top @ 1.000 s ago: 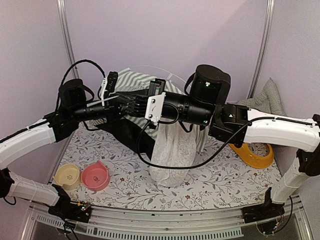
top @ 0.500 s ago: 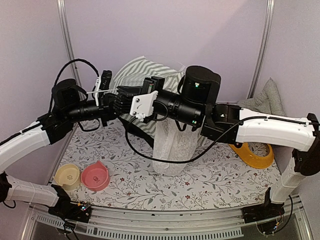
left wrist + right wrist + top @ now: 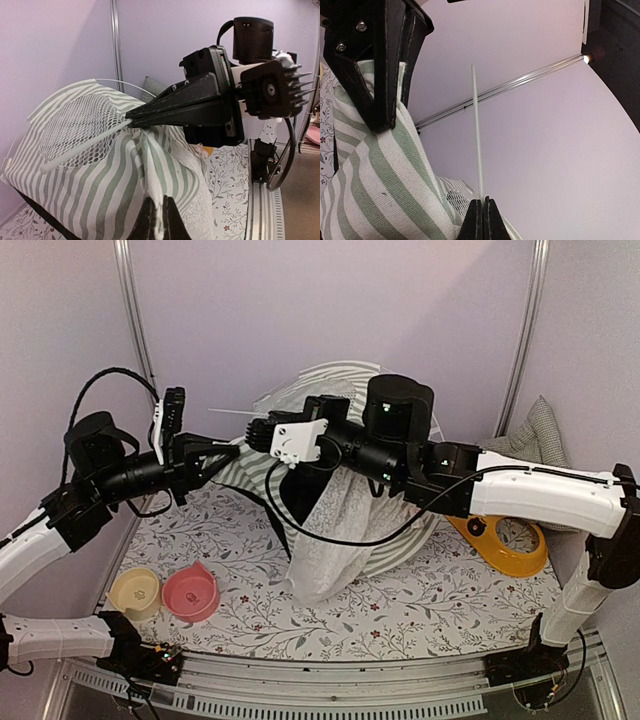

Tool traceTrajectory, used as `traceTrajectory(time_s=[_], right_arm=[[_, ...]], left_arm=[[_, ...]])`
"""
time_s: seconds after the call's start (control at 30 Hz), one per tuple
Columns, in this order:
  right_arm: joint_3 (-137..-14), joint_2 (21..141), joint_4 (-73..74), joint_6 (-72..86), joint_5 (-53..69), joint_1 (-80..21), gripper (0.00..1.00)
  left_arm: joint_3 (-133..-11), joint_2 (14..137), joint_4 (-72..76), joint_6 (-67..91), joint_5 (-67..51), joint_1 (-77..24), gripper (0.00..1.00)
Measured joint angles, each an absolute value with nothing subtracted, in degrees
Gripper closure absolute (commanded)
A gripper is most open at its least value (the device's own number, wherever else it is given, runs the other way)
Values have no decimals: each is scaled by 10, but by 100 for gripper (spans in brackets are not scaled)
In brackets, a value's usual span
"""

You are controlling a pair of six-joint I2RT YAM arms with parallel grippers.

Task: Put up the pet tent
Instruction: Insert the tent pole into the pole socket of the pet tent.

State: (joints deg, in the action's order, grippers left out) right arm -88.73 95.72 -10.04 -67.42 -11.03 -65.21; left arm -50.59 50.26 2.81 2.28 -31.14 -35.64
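The pet tent (image 3: pixel 335 388) is a heap of green-and-white striped fabric at the back middle, with a white lace curtain (image 3: pixel 328 535) hanging in front. In the left wrist view its round white mesh window (image 3: pixel 75 127) faces me. My left gripper (image 3: pixel 160 220) is shut on a fold of the striped fabric (image 3: pixel 150 170); from above it (image 3: pixel 225 448) sits at the tent's left edge. My right gripper (image 3: pixel 483 204) is shut on a thin white pole (image 3: pixel 476 130), which sticks out leftward in the top view as the pole (image 3: pixel 232 412) beyond the right gripper (image 3: pixel 256 428).
A pink bowl (image 3: pixel 190 592) and a yellow bowl (image 3: pixel 134 592) sit at the front left of the floral mat. An orange ring-shaped dish (image 3: pixel 505 548) lies at the right, with a checked cushion (image 3: pixel 537 435) behind it. Metal frame posts (image 3: pixel 135 330) stand at both back corners.
My left arm has pulled away to the left, drawing the striped fabric out. The right gripper has closed on the pole and moved slightly right. The tent now spreads wider.
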Motion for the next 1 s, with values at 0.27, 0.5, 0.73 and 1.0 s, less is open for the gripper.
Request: traceTrajectory(time_s=[0.27,0.5,0.73,1.0], right_arm=[[-835,951,-99,-688,-124,-653,100],[-772,912,-128,-683,-106,-660,100],[-736,898,-147,-679,-84,-671,100],[-735,897,-143,-673,-86,-671,100]], left_arm=[[-525,522,-41,-14,-308,-356,100],[-524,525,-61,-28,-335,-309,100],[-519,525,-70,-51,-423,-265,100],[-536,515,-128,-140,-397,-296,100]])
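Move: The pole socket, a fold of tent cloth pinched in my left fingers, lies some 6 cm left of my right hand, 5 cm back and 3 cm lower. My right hand grips the pole, whose free end stands about 4 cm ahead of my left fingertips, 4 cm left and 3 cm above. From my right hand the mesh window is roughly 9 cm ahead, 3 cm right and 8 cm down; the white curtain hangs 5 cm back, 8 cm right and 15 cm below. I bring the pole onto the line of the socket: my right hand sinks nearly 5 cm, then draws back about 3 cm while lowering a little more, and holds there. My left hand sinks some 4 cm with the socket cloth, swings a little forward and left, then comes back, tipping its fingertips down. Both grips stay shut. ##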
